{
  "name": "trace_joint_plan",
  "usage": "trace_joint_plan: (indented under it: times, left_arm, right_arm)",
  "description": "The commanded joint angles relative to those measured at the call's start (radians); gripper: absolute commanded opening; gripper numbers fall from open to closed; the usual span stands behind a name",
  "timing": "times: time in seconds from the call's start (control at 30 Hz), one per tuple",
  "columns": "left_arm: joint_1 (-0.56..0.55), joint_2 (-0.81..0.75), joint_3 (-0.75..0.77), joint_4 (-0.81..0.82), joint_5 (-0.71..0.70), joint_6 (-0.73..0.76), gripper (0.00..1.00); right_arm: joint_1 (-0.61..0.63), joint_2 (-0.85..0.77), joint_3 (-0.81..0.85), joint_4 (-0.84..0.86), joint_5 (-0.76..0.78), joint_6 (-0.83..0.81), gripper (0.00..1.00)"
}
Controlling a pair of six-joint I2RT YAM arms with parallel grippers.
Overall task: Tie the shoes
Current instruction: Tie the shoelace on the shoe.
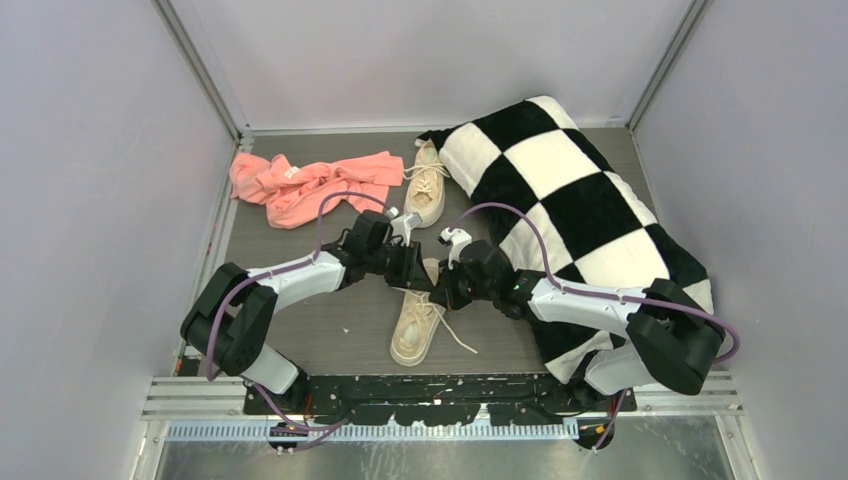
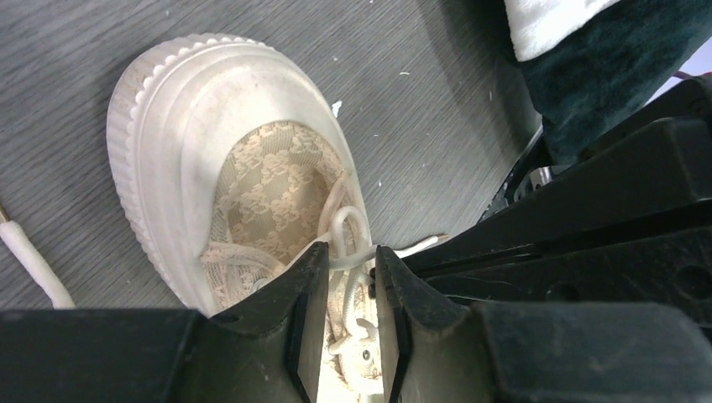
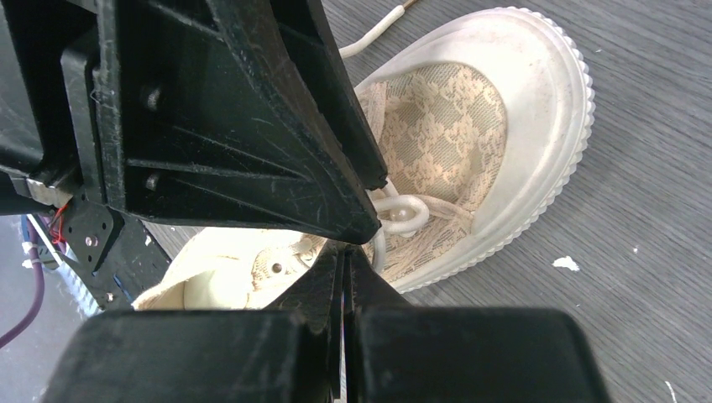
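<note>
One beige shoe (image 1: 412,335) lies in the middle of the table, toe towards the back, and the other shoe (image 1: 427,185) stands at the back beside the pillow. Both grippers hang over the near shoe's laced part. My left gripper (image 1: 410,268) (image 2: 351,260) has its jaws apart, with cream lace strands (image 2: 346,227) of the shoe (image 2: 210,126) showing in the gap and none pinched. My right gripper (image 1: 445,285) (image 3: 344,252) is shut, its tips next to a small lace loop (image 3: 403,210) on the shoe (image 3: 504,101). Whether a strand is caught in it is hidden.
A black-and-white checkered pillow (image 1: 560,190) fills the right side, under the right arm. A pink cloth (image 1: 310,185) lies at the back left. A loose lace end (image 2: 34,269) trails on the grey table left of the toe. The left arm's black housing (image 3: 227,126) crowds the right wrist view.
</note>
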Motion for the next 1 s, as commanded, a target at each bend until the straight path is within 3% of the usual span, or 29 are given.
trace_joint_plan:
  times: [0.0, 0.23, 0.37, 0.97]
  left_arm:
    - [-0.001, -0.019, 0.038, -0.058, -0.005, 0.036, 0.30]
    - [-0.001, -0.019, 0.038, -0.063, 0.001, 0.038, 0.26]
    - [-0.001, -0.025, 0.037, -0.057, 0.001, 0.037, 0.01]
    - [0.000, -0.107, -0.002, -0.015, -0.098, 0.012, 0.01]
  right_arm:
    - [0.005, 0.007, 0.026, 0.039, -0.004, 0.005, 0.01]
    - [0.004, 0.012, 0.031, 0.041, -0.006, 0.007, 0.01]
    - [0.004, 0.011, 0.031, 0.040, -0.007, 0.007, 0.01]
    - [0.004, -0.055, -0.003, 0.012, 0.015, 0.010, 0.01]
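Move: The lace strand lies between the left hand's open fingertips, about 1 cm below its hand point; from the right hand, already shut on the lace, it is about 1 cm ahead and 1 cm left, level. From the left hand, the shoe's middle is some 5 cm back, 3 cm left and 5 cm below, while the loose lace end lies roughly 14 cm back, 11 cm right and 8 cm below. Left hand dips 1 cm, shuts on the lace, then lifts about 2 cm; right fingers stay shut on it. ##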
